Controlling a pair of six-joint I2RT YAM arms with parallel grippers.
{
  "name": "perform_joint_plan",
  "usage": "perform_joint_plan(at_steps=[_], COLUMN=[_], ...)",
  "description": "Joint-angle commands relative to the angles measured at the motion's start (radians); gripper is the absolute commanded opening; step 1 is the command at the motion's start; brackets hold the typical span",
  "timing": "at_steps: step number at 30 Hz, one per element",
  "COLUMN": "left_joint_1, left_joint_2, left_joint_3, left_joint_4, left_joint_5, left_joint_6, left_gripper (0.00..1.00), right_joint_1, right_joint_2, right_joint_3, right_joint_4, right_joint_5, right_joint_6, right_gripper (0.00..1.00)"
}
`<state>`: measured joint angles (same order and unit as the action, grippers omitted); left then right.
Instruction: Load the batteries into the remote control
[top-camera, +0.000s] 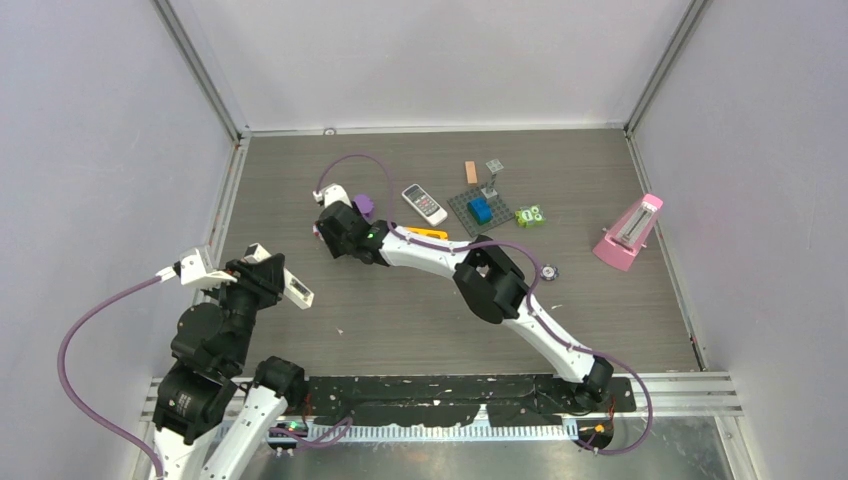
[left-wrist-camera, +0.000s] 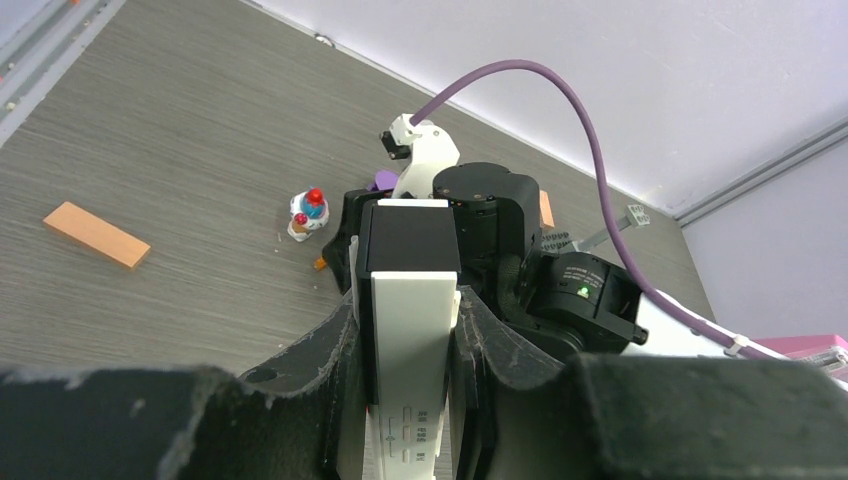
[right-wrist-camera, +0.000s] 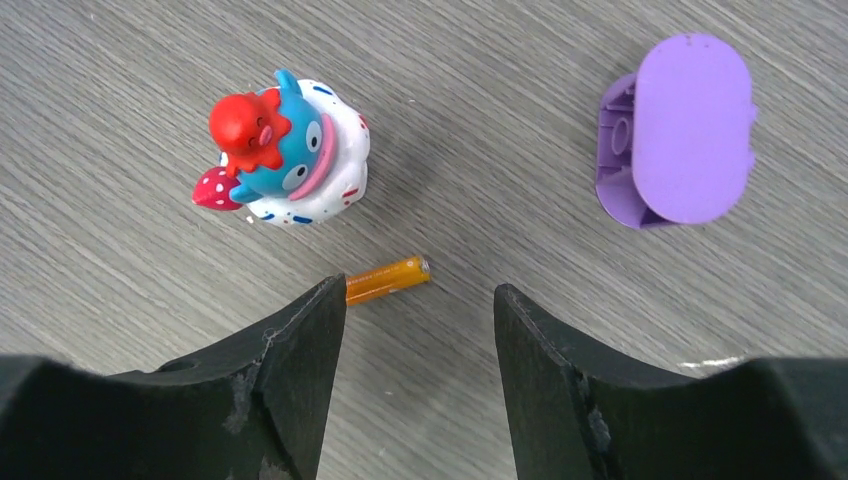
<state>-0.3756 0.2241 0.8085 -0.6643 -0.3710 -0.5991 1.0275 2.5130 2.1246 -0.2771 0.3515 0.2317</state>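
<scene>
My left gripper (left-wrist-camera: 405, 300) is shut on the white remote control (left-wrist-camera: 412, 330), held lengthwise between the pads, with a black section at its far end. In the top view it (top-camera: 285, 280) is held up at the left, off the table. My right gripper (right-wrist-camera: 418, 287) is open, low over the table at the middle left (top-camera: 332, 222). A small orange battery (right-wrist-camera: 390, 279) with a metal tip lies on the wood just ahead of the jaws. Its left end is hidden behind the left fingertip (right-wrist-camera: 325, 305). Nothing is between the fingers.
A blue and red toy figure (right-wrist-camera: 285, 155) stands left of the battery, and a purple oval piece (right-wrist-camera: 680, 130) lies to its right. Further right are a second keypad handset (top-camera: 424, 203), an orange stick (top-camera: 426, 233), a grey plate with a blue brick (top-camera: 480, 210) and a pink metronome (top-camera: 630, 233). An orange block (left-wrist-camera: 97, 234) lies far left.
</scene>
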Motion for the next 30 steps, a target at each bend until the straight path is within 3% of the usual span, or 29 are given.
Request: perform_joint_plan(at_steps=[1,7,12,20,26,30], left_joint_1=[-0.002,-0.002,-0.002,-0.002,-0.002,-0.002], left_joint_2=[0.013,0.025,0.027,0.003,-0.014,-0.018], left_joint_3=[0.035,0.034,0.029,0.010,-0.001,-0.006], left_joint_4=[0.019,0.014,0.011,0.001,-0.012,-0.010], left_joint_5=[0.001,0.010,0.014,0.019,0.024,0.047], left_joint_6=[-0.009,-0.018,-0.030,-0.047,-0.062,-0.062], left_gripper=[0.00,0.00,0.00,0.00,0.00,0.00], right_joint_1=[-0.007,-0.009,-0.016,-0.023,-0.029,-0.037], right_joint_2=[0.024,0.105,0.097,-0.032,-0.092,-0.134], right_joint_3=[0.074,0.183,0.179,-0.025,-0.119,-0.171], right_joint_4=[0.079,0.000,-0.062,-0.103,-0.130,-0.140], right_joint_5=[-0.040,-0.053,-0.098,-0.115,-0.116,-0.133], right_joint_6=[-0.058,-0.111,-0.128,-0.092,-0.049,-0.033], right_gripper=[0.61,0.57,0.52,0.43,0.21,0.11])
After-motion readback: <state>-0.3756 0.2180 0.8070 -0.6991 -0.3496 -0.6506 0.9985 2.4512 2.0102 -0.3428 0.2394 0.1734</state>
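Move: Nearly under the right hand, the orange battery lies about 1 cm ahead, 2 cm to its left and 3 cm below. The ring-shaped toy sits some 4 cm ahead and 6 cm left of that hand, the purple block about 9 cm ahead and 4 cm right, the yellow frame roughly 1 cm ahead and 15 cm right. From the left hand, which holds the opened remote, the battery is about 21 cm ahead, 8 cm right and 28 cm below. Dipping about 2 cm and edging 2 cm forward-left onto the orange battery, the right hand then draws back some 5 cm to its right and backwards, staying low while the fingers close from well open to nearly shut and pinch the battery by the end. The wrist barely turns. The left hand keeps its hold on the remote, almost still. ##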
